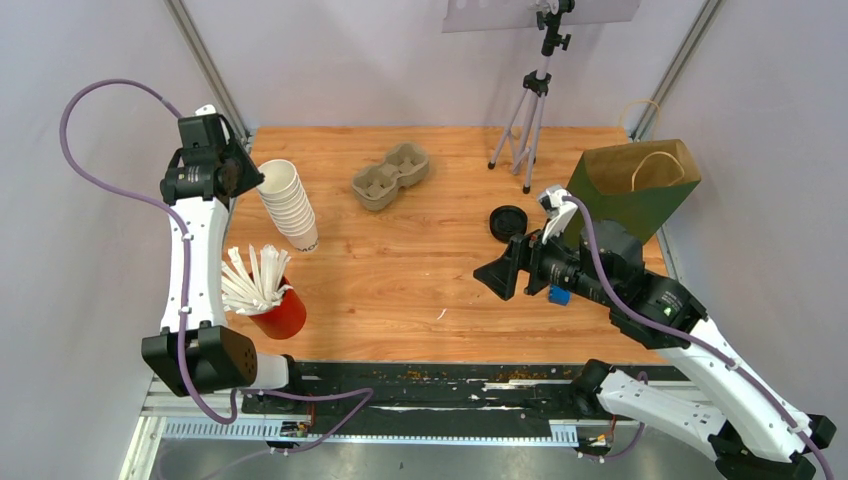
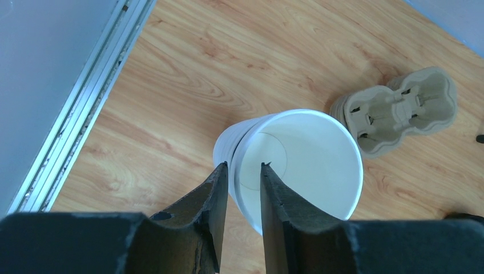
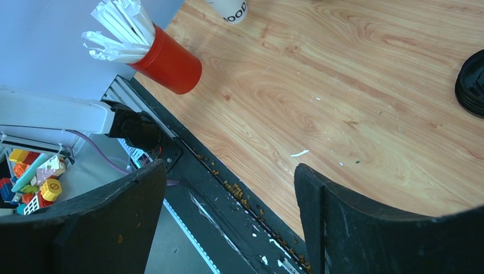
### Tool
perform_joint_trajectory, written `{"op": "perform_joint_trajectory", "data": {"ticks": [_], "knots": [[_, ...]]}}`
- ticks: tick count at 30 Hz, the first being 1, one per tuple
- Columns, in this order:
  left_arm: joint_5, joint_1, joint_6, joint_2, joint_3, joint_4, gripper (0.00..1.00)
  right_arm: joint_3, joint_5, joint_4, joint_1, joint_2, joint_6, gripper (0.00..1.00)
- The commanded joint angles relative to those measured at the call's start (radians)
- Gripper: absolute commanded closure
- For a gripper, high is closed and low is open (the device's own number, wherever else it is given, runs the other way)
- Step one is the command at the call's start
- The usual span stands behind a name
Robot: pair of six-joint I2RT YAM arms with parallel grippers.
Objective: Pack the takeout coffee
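No lidded takeout coffee shows in any view. A leaning stack of lidless white cups (image 1: pixel 290 205) stands at the left of the table. My left gripper (image 1: pixel 250 175) is at its top. In the left wrist view the left gripper (image 2: pixel 244 165) straddles the wall of the top white cup (image 2: pixel 302 165), one finger outside and one inside, with a narrow gap still showing. A black lid (image 1: pixel 508 222) lies on the wood at the right. My right gripper (image 1: pixel 500 278) hovers just in front of it, and the wrist view shows that gripper (image 3: pixel 228 165) wide open and empty over the table's near edge.
A moulded pulp cup carrier (image 1: pixel 390 175) lies at the back centre. An open dark green paper bag (image 1: pixel 635 190) stands at the right edge. A red cup of white sticks (image 1: pixel 275 310) is near the left arm's base. A tripod (image 1: pixel 530 110) stands at the back.
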Motion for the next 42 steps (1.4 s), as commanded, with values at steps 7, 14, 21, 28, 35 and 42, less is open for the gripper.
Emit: {"op": "perform_joint_trajectory", "data": {"ticks": [7, 14, 21, 28, 35, 42], "knots": [[0.01, 0.01, 0.022, -0.002, -0.006, 0.032, 0.66, 0.008, 0.022, 0.005, -0.003, -0.004, -0.03, 0.18], [0.022, 0.01, 0.027, 0.006, 0.006, 0.024, 0.7, 0.005, 0.027, 0.004, -0.002, -0.005, -0.032, 0.18], [0.022, 0.01, 0.034, 0.007, -0.004, 0.022, 0.72, -0.001, 0.032, 0.002, -0.003, -0.011, -0.035, 0.18], [0.039, 0.01, 0.055, -0.008, 0.015, 0.022, 0.87, 0.03, 0.032, -0.018, -0.003, 0.025, -0.067, 0.17], [0.075, 0.01, 0.065, -0.001, 0.071, -0.006, 1.0, 0.025, 0.032, 0.003, -0.003, 0.039, -0.071, 0.17], [0.12, 0.009, 0.041, -0.017, 0.109, 0.012, 1.0, 0.046, 0.031, 0.02, -0.003, 0.065, -0.089, 0.17]]}}
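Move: My left fingertips straddle the left rim of the top paper cup on the stack, one finger outside and one inside. The cup's middle lies about 4 cm to the right of them, 1 cm ahead and 4 cm down. The cup carrier is some 15 cm ahead and 24 cm to my left hand's right, low on the table; the red straw cup is roughly 20 cm back and 3 cm right. From my right hand, the top cup lies about 22 cm ahead and 47 cm left. My left hand stays almost in place while its fingers close, slowly and then fully, pinching the thin cup wall at the left rim between them. Once shut, I draw up about 2 cm and a little over 1 cm right, turning some 5 degrees clockwise, to pull the cup from the stack. My right hand, fingers wide open, sinks about 2 cm and eases slightly forward. ##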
